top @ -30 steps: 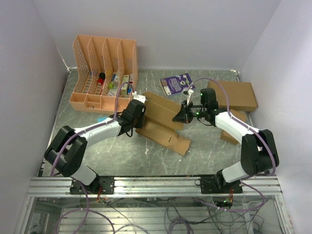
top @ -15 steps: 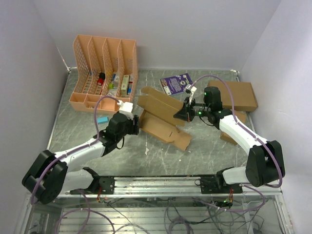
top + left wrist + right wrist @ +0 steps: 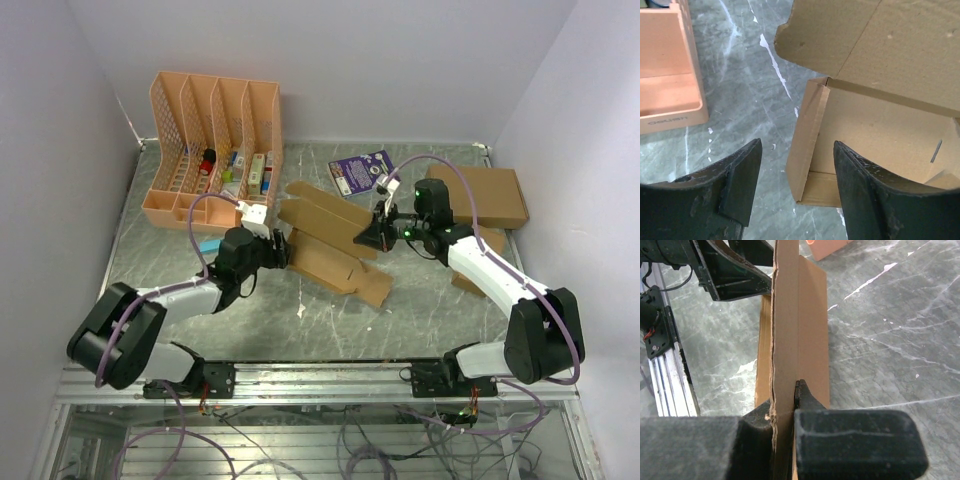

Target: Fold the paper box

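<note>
The paper box (image 3: 325, 240) is a half-formed brown cardboard carton in the middle of the table, its lid panel raised. My right gripper (image 3: 368, 238) is shut on that upright panel's right end. In the right wrist view the panel (image 3: 799, 315) stands on edge, pinched between my fingers (image 3: 785, 400). My left gripper (image 3: 283, 250) stands open at the box's left end. In the left wrist view the short end wall (image 3: 810, 135) lies in the gap between the two fingertips (image 3: 797, 150), touching neither.
A pink desk organiser (image 3: 210, 150) with small items stands at the back left. A purple packet (image 3: 362, 172) lies behind the box. A larger brown cardboard box (image 3: 480, 195) sits back right. A small blue piece (image 3: 209, 244) lies left of my left arm.
My left gripper let go of the box's left end, opened wide and drew back a little, then came up to the end wall again. The right gripper kept its hold on the panel.
</note>
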{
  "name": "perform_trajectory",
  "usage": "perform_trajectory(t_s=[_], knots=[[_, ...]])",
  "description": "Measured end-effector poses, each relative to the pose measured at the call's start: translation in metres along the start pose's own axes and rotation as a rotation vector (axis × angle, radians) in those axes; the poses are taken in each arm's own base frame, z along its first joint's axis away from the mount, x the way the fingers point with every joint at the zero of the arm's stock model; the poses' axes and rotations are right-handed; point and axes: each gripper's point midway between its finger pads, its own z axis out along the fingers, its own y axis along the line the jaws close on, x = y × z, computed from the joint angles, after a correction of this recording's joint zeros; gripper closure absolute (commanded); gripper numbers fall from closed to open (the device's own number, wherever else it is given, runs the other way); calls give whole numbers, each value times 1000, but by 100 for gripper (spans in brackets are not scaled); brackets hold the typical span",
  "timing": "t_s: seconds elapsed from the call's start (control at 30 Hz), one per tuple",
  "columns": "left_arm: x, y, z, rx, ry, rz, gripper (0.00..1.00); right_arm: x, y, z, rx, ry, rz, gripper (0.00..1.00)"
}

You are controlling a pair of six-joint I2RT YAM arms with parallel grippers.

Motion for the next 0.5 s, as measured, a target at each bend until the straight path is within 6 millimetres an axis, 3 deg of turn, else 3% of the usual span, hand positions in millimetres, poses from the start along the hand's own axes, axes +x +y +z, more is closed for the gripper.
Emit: perform_trajectory(t_s=[0.1,0.37,0.5], knots=[[8,0,7,7,18,4,48,1,0,1,2,3,-5,100],[7,-4,24,-9,34,75,60,6,-1,5,0,19,0,100],[8,-12,30,-16,41,114,60,9,-1,7,-3,30,6,100]])
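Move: The thing my left hand goes for, the paper box's left end wall, stands just off my fingertips, about 3 cm ahead, 2 cm to the right and 3 cm lower. The raised lid's middle is roughly 7 cm ahead, 9 cm right and 4 cm above that hand. The orange rack's near corner lies some 3 cm ahead and 4 cm left, a little lower. From my right hand, which holds the lid's right end, the end wall is about 17 cm left, 1 cm back and 9 cm below. I bring my left fingers in astride the box's left end wall, travelling about 3 cm to the right and forward while sinking a centimetre or so, mostly early on. They narrow from wide to under half open, and the wrist rolls some 5 degrees, left side up. My right hand keeps its pinch on the lid and eases down about 1 cm. ##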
